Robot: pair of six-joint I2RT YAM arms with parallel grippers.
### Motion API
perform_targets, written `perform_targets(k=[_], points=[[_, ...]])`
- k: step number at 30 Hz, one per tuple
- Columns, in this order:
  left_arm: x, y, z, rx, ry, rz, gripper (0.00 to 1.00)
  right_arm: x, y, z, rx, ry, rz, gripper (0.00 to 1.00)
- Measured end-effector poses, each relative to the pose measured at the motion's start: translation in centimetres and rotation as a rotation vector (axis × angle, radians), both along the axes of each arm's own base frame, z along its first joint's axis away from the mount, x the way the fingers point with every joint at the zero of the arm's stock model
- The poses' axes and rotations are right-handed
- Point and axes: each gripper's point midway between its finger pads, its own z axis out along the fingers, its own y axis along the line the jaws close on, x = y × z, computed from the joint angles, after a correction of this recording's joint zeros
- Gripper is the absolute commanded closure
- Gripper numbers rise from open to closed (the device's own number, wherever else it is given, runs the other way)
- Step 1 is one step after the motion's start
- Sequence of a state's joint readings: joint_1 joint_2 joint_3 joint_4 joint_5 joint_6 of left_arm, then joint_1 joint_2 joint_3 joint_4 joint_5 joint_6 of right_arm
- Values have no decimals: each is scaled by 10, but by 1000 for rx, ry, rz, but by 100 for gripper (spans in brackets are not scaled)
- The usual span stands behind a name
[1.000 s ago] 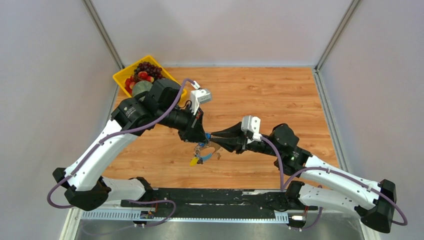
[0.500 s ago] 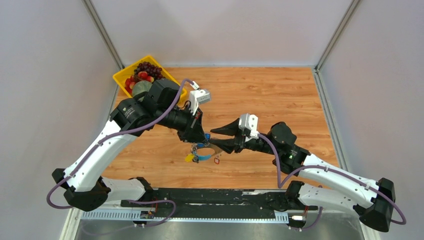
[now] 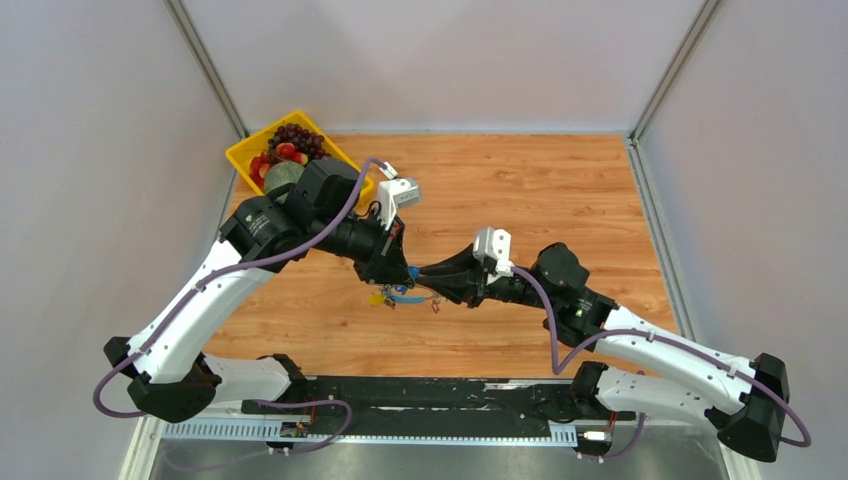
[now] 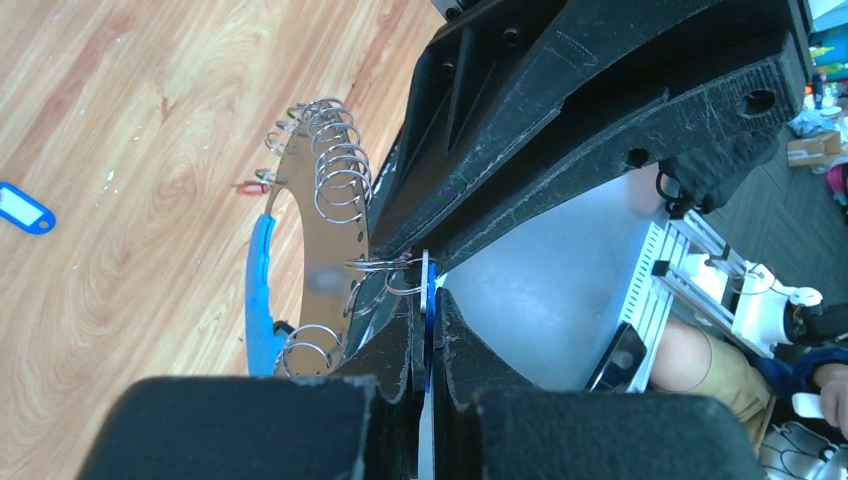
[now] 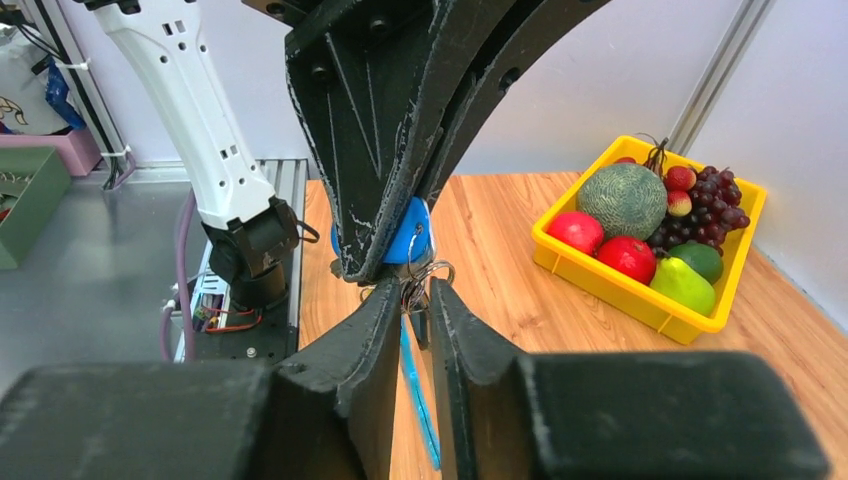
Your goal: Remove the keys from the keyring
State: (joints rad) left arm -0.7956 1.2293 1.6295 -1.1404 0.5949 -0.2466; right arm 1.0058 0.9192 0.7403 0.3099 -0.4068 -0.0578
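Note:
My left gripper (image 4: 425, 300) is shut on a thin blue disc (image 5: 408, 235) from which small silver rings hang. The keyring (image 4: 262, 290) dangles below it above the table, a light-blue band with a chain of silver rings (image 4: 340, 175). My right gripper (image 5: 418, 290) meets the left one tip to tip (image 3: 418, 272), its fingers closed to a narrow gap on the bunch of rings and a dark key. In the top view a yellow key head (image 3: 380, 297) and a red one (image 3: 435, 303) hang under both grippers. A blue tag (image 4: 20, 208) lies on the wood.
A yellow tray (image 3: 240, 152) of fruit stands at the back left of the wooden table (image 3: 560, 190), right behind the left arm's elbow. Grey walls close in the table on three sides. The arms' black base rail (image 3: 430, 395) runs along the near edge.
The right gripper opened wider, moved left and slightly back, then closed again on the bunch at the left gripper's tips. The hanging keys rose a little. The left gripper stayed shut.

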Motion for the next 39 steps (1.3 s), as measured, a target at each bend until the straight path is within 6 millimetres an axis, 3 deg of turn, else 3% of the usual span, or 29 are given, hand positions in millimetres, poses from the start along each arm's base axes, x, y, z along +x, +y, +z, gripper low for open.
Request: perform_targets(k=[8,18,31,39], points=[[2,-2,3,-13,-10,0,100,2,-3,-2,-12,2,-19,100],[3,-3,3,-15,-16,5,100,1,-9,1,-14,-13,-33,100],[11,-3,4,-36,66,56,100,-16,-19,8,-8,-121,31,100],[2,-13,-25,-37,205,16,100,-28,-31,-14,-15,-176,53,100]])
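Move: The small wire ring through the held blue tag lies right at the right hand's parted fingertips, within about 1 cm to their left. The left hand already grips the tag, with that ring some 2 cm to its right and 1 cm lower. Counted from the right hand, the keyring plate hangs about 3 cm back, 1 cm left and 7 cm down; the yellow-tagged key is some 6 cm left, 4 cm back and 8 cm down, and the red tag 3 cm right, 5 cm back and 9 cm down. The wire ring is pinched as the right fingers shut on it almost in place. The right hand then draws it away from the left hand, about 3 cm to the right and 3 cm back, rolling some 10 degrees and sinking a little late on. The left hand keeps the blue tag pinched, edges forward and returns, then sinks about 2.5 cm and slightly right while rolling. ##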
